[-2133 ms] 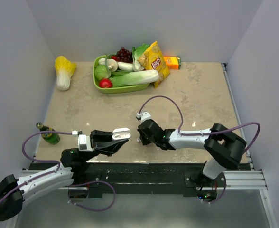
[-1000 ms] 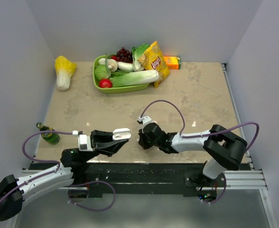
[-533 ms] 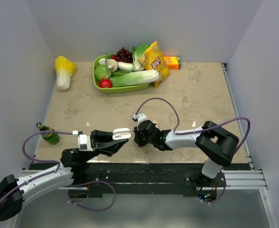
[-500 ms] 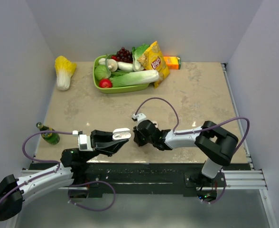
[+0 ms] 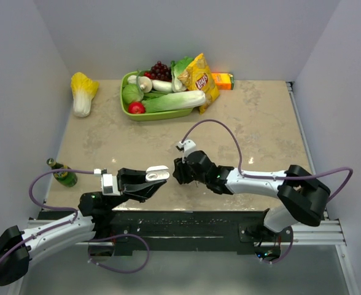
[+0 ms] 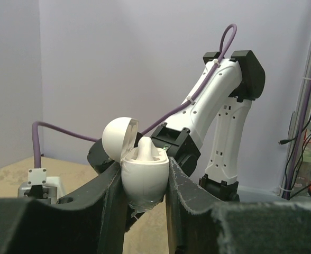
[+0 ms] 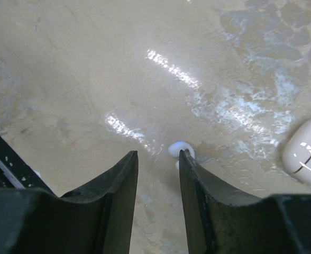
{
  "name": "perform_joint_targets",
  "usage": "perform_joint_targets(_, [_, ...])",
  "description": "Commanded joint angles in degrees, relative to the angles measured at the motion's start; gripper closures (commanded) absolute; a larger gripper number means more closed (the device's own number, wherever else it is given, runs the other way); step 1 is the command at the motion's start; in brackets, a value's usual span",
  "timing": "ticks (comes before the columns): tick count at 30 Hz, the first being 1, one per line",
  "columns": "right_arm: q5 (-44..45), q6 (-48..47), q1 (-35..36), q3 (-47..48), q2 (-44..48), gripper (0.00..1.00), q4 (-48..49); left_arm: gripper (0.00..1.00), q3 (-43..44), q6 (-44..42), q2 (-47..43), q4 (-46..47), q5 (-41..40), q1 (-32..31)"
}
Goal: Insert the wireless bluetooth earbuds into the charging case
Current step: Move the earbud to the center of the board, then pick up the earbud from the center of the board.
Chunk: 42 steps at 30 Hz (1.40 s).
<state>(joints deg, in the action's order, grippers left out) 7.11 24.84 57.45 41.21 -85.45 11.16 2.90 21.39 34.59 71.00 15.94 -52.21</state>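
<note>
My left gripper (image 6: 144, 177) is shut on the charging case (image 6: 145, 180), a white egg-shaped box held upright above the table's front edge. Its lid (image 6: 118, 138) is hinged open, and one white earbud (image 6: 146, 147) stands in it. In the top view the case (image 5: 157, 174) sits just left of my right gripper (image 5: 177, 172). My right gripper (image 7: 156, 154) is open, low over the tabletop, with nothing between its fingers. A second tiny white earbud (image 7: 180, 150) lies on the table, just beyond the tip of the right finger (image 7: 190, 174).
A green bottle (image 5: 62, 174) stands at the left edge. At the back are a green tray (image 5: 130, 112) of vegetables, a cabbage (image 5: 82, 92), a chips bag (image 5: 200, 78) and an orange box (image 5: 223, 80). A white rounded object (image 7: 309, 153) shows at the right wrist view's edge.
My right gripper has gone from shut to open, and its arm has swung its elbow out to the right. The left arm and the case have not moved.
</note>
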Motion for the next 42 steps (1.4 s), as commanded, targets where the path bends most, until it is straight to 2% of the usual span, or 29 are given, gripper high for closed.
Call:
perform_joint_targets(1, [3.7, -1.9, -1.8, 0.5, -0.3, 0.6, -1.9, 1.0, -4.7, -1.6, 0.2, 3.1, -0.6, -0.3])
perform_joint_targets(9, [4.7, -3.7, -2.7, 3.0, -5.8, 0.65, -3.5, 1.0, -4.4, -1.8, 0.0, 2.3, -0.6, -0.3])
perform_joint_targets(29, [4.2, -3.7, -2.9, 3.6, -6.7, 0.64, -1.9, 1.0, -4.7, -1.8, 0.1, 2.7, -0.7, -0.3])
perform_joint_targets(42, [0.7, -3.8, -2.9, 3.2, -9.6, 0.63, -0.6, 1.0, -4.9, -1.7, 0.4, 3.2, -0.7, -0.4])
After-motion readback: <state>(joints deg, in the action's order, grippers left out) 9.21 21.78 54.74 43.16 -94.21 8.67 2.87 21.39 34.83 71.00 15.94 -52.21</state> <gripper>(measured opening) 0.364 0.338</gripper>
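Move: The earbud lies on the table just under the right hand, about 2 cm ahead, level sideways and some 6 cm below the parted fingers. The white box sits on the table roughly 8 cm to that hand's right and 7 cm ahead. From the left hand, still holding the open charging case up high, the earbud is some 10 cm ahead, 6 cm right and 28 cm down. Fingers still parted, the right hand drops about 5 cm towards the earbud, shifting right and slightly forward. ##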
